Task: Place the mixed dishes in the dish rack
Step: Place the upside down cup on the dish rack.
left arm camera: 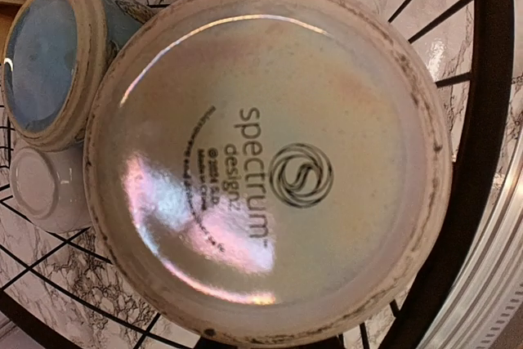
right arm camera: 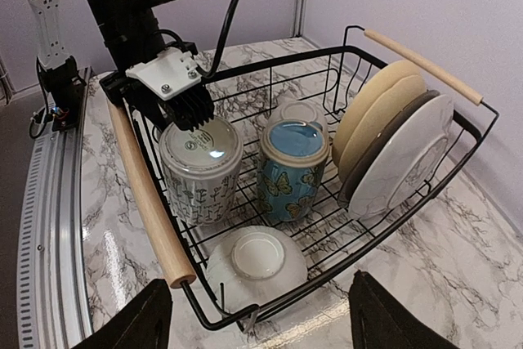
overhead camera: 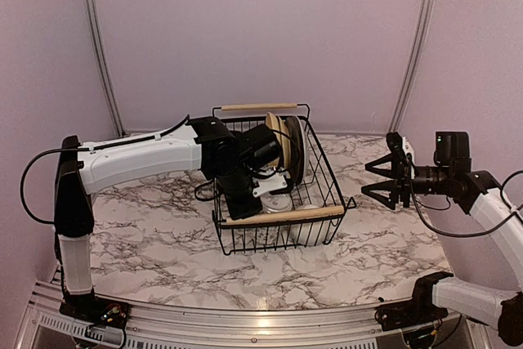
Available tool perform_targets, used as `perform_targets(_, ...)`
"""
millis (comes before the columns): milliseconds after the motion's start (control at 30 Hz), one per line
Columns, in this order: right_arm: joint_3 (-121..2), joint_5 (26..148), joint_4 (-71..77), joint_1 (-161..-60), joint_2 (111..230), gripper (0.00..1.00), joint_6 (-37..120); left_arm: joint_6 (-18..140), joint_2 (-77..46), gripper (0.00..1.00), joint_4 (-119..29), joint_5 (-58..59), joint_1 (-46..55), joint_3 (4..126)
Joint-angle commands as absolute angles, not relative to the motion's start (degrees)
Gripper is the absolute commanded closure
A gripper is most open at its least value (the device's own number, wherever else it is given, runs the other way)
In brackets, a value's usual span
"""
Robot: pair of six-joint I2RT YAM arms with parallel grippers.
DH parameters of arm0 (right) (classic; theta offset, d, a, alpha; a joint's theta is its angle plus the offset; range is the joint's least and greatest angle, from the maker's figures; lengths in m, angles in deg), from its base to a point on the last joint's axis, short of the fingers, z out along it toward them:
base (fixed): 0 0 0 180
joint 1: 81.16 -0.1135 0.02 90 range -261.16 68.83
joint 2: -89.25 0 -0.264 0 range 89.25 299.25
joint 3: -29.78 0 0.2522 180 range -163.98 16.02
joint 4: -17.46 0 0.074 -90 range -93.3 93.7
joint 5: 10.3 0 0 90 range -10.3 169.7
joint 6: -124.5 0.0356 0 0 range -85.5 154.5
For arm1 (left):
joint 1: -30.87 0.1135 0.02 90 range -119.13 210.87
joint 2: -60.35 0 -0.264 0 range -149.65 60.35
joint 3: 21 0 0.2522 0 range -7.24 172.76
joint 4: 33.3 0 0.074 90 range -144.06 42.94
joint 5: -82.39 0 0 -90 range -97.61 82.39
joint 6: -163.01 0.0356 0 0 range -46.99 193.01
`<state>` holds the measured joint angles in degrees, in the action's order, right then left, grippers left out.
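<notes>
The dish rack (overhead camera: 282,216) is a black wire basket with wooden handles; it also shows in the right wrist view (right arm camera: 270,63). A grey-patterned mug (right arm camera: 200,173) stands upside down inside it, and its base fills the left wrist view (left arm camera: 270,169). My left gripper (right arm camera: 196,108) sits at the mug's left top edge with its fingers together, apparently holding it; they are hidden in the left wrist view. Also in the rack are an upturned blue butterfly mug (right arm camera: 292,169), an upturned white bowl (right arm camera: 256,263) and standing plates (right arm camera: 384,136). My right gripper (overhead camera: 384,176) is open and empty, right of the rack.
A second white piece (right arm camera: 298,112) sits behind the blue mug. The rack's near wooden handle (right arm camera: 143,194) runs beside the patterned mug. The marble table (overhead camera: 147,226) ends in a metal rail (overhead camera: 245,324) at the near edge. Purple walls close the back and sides.
</notes>
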<state>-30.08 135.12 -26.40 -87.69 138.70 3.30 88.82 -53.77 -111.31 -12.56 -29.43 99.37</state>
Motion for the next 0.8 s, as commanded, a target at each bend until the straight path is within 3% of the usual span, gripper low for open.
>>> perform_targets(0,-29.72,135.93,-25.56,-87.73,137.91,0.28,4.02,89.52,-57.11,0.82,-108.32,-12.97,-28.61,101.50)
perform_targets(267,-29.90,135.88,-25.14,-87.73,138.23,0.28,4.51,90.63,-61.78,0.78,-110.39,-10.64,-26.45,107.31)
perform_targets(767,-31.03,135.08,-26.49,-87.69,138.14,0.27,3.67,89.49,-59.34,0.54,-110.44,-11.05,-26.53,107.01)
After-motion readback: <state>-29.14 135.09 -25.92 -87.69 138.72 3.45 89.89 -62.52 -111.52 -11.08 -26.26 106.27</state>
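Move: The upside-down cup is already over the rack, apparently held by its handle, its middle about 7 cm right of the left hand and 1 ahead. The free spot on the rack floor is some 4 cm ahead, 7 right and 9 below; beyond it the blue cup stands about 13 ahead, 8 right, 3 lower. The upturned bowl is roughly 17 right, 1 back, 5 lower. From the right hand the spot lies about 6 ahead, 24 left, 20 below. The upside-down cup is first eased about 2 cm to the right, then carried forward and down together, about 3 cm each way, towards the blue cup and onto the rack floor, by the left hand, which drifts slightly back left and keeps its attitude. On the way down its fingers start to open, reaching nearly half open while the hand stays low at the cup's left side. ##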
